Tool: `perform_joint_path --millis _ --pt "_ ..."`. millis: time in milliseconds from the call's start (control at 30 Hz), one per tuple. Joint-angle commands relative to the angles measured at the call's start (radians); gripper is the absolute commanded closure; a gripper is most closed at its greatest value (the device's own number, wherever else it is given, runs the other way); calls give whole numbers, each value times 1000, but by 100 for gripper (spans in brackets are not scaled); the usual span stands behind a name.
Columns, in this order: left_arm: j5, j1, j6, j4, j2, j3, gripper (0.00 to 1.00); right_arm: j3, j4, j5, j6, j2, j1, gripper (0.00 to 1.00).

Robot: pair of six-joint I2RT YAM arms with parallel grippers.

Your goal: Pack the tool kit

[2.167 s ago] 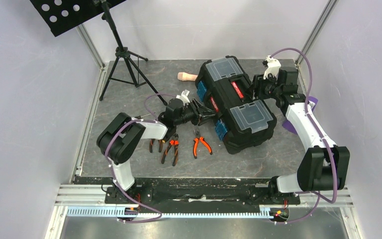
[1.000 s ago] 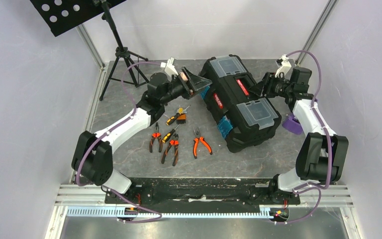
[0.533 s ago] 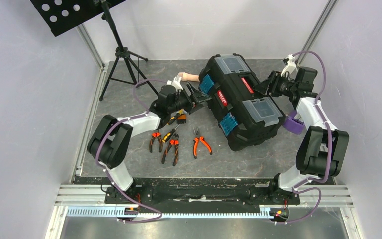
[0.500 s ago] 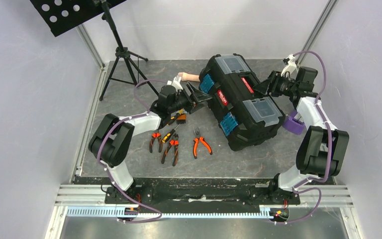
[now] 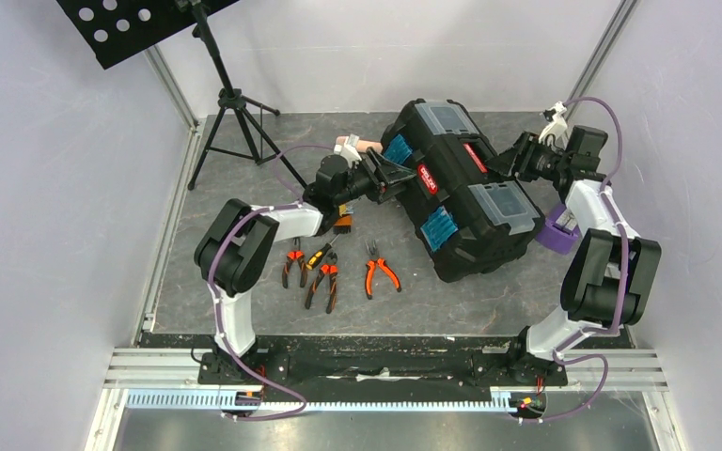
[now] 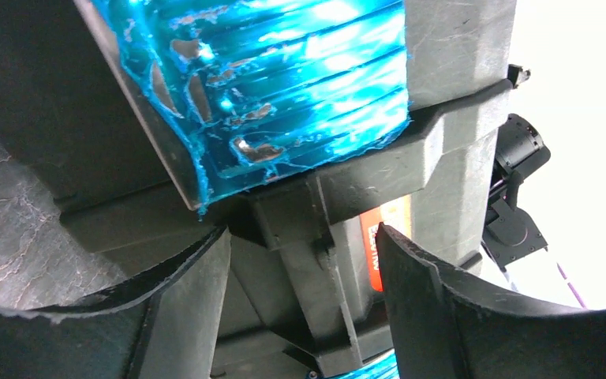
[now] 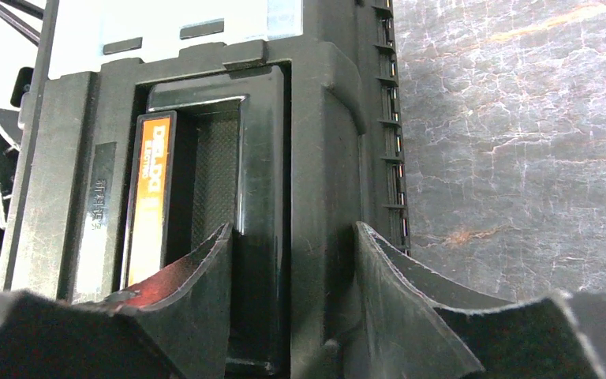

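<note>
The black toolbox (image 5: 475, 211) lies slantwise at the right of the mat, tipped so its blue latches (image 5: 440, 225) face up. My left gripper (image 5: 397, 178) is open against its front. In the left wrist view, the left gripper (image 6: 301, 233) straddles a black rib below a blue latch (image 6: 284, 87) with gaps on both sides. My right gripper (image 5: 513, 162) is shut on the toolbox's rear lid wall (image 7: 316, 158), one finger in the handle recess beside the orange-red label (image 7: 148, 197). Orange-black pliers (image 5: 381, 274) and a yellow-black screwdriver (image 5: 321, 254) lie on the mat at the left.
A beige cylindrical handle (image 5: 355, 144) lies behind the left gripper. A purple object (image 5: 555, 233) sits under the right forearm. A black tripod stand (image 5: 235, 117) stands at the back left. More pliers (image 5: 325, 282) lie near the screwdriver.
The toolbox has tipped and turned, its blue latches now facing up more. My left gripper moved toward the back along the box's front. The right gripper shifted right with the box.
</note>
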Motion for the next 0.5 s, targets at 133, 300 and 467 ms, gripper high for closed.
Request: perform_joint_path --millis 133,300,467 --pt "4 -107 -62 112 -10 32 38 -205 -346 361 -175 256 117 73" --pt "-3 -135 -61 108 -103 -10 43 -281 -313 323 -158 218 166 73" --pt "-1 -142 -23 56 -199 -30 49 -371 -259 263 -125 153 203 73"
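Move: The toolbox's middle lies about 10 cm to the left hand's right, some 3 cm back and 5 cm lower, its latch side facing the open fingers. The needle-nose pliers are about 21 cm back and 6 cm left of this hand, the wooden handle 9 cm ahead and 11 cm left, both some 16 cm lower. From the right hand, already on the toolbox's top by its handle, its middle is about 8 cm left, 6 cm back and 7 cm lower. Back and to the right, about 4 cm and 2.5 cm, the left hand travels along the toolbox's latch side from the far latch towards the label, its jaws narrowing from three-quarters to about half open around the ledge below the lid. The right hand keeps its grip on the top rim, nearly still, then drifts about 1 cm left near the end. ##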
